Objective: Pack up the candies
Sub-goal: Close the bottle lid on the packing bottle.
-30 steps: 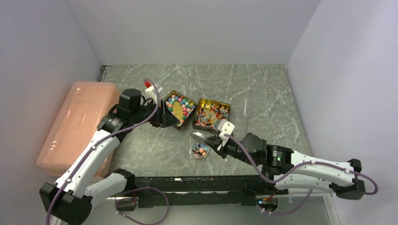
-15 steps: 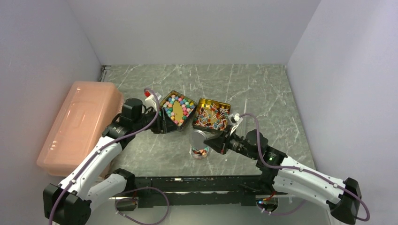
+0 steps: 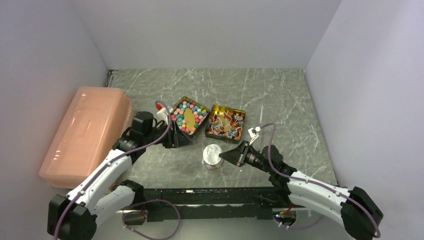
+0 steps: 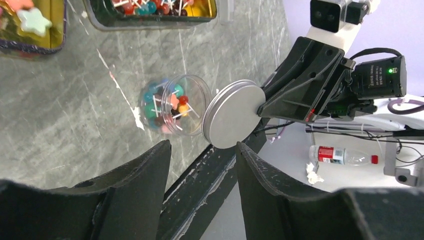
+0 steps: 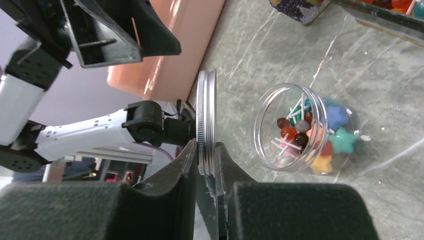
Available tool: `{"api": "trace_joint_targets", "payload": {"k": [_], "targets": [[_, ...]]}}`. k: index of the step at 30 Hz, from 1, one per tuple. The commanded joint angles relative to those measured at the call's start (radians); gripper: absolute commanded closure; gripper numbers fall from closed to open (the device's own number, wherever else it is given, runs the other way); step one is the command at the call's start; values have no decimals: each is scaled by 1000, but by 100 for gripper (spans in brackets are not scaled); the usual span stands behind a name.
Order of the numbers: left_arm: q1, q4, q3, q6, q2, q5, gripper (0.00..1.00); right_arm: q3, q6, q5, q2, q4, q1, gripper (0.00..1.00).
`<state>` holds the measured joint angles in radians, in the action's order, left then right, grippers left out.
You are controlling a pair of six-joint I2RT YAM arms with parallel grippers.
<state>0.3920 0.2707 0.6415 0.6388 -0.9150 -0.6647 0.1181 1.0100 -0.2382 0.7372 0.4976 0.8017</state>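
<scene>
A small clear jar (image 5: 305,127) stands near the table's front edge, holding candies (image 5: 292,132): little balls on white sticks and star-shaped sweets. My right gripper (image 5: 206,150) is shut on the rim of a round silver lid (image 5: 206,122). The lid hangs just above the jar's mouth, apart from it. From above, the lid (image 3: 213,153) hides the jar, with the right gripper (image 3: 229,156) at its right. More candies fill two gold tins (image 3: 176,107) (image 3: 244,116) behind. My left gripper (image 3: 178,138) hangs open and empty left of the jar (image 4: 172,105), below the first tin.
A large pink lidded box (image 3: 85,132) lies along the left wall. The table's front edge and a black rail (image 3: 200,192) run just below the jar. The grey walls close in the back and both sides.
My right arm has brought the lid down and frontwards from behind the jar to over its mouth. My left gripper has drawn back from the star-candy tin toward the front, still open.
</scene>
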Motion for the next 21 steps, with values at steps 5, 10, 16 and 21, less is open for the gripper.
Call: {"api": "trace_joint_targets", "payload": {"k": [5, 10, 16, 21], "targets": [[18, -204, -82, 88, -58, -69, 43, -67, 161, 27, 106, 326, -10, 91], [83, -220, -66, 92, -130, -34, 44, -82, 192, 25, 182, 420, -13, 91], [138, -225, -52, 93, -210, 4, 44, -99, 212, 24, 239, 472, -16, 90], [162, -255, -57, 103, -259, 11, 45, -109, 223, 19, 268, 482, -16, 90]]}}
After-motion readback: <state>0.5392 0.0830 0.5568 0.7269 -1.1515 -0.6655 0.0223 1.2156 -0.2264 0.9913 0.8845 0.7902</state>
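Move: Over the packing bottle, the right hand holds the bottle lid; the bottle's middle lies about 3 cm left, 1 cm ahead and 8 cm below that hand. Beyond the bottle, the lollipop tray stands roughly 18 cm farther out and 6 cm to its right, the star candy tray some 20 cm out and 11 cm to its left. From the open left hand, the lid is about 8 cm right, 2 cm back and 5 cm below. Sinking about 6 cm while going 4 cm right and a little back, the left hand brings its open fingers to the free edge of the lid, tipping them further down; contact can't be made out. The right hand keeps its pinch on the opposite edge, rolls the lid roughly 10 degrees, far edge down, and lowers it slightly towards the bottle mouth. ##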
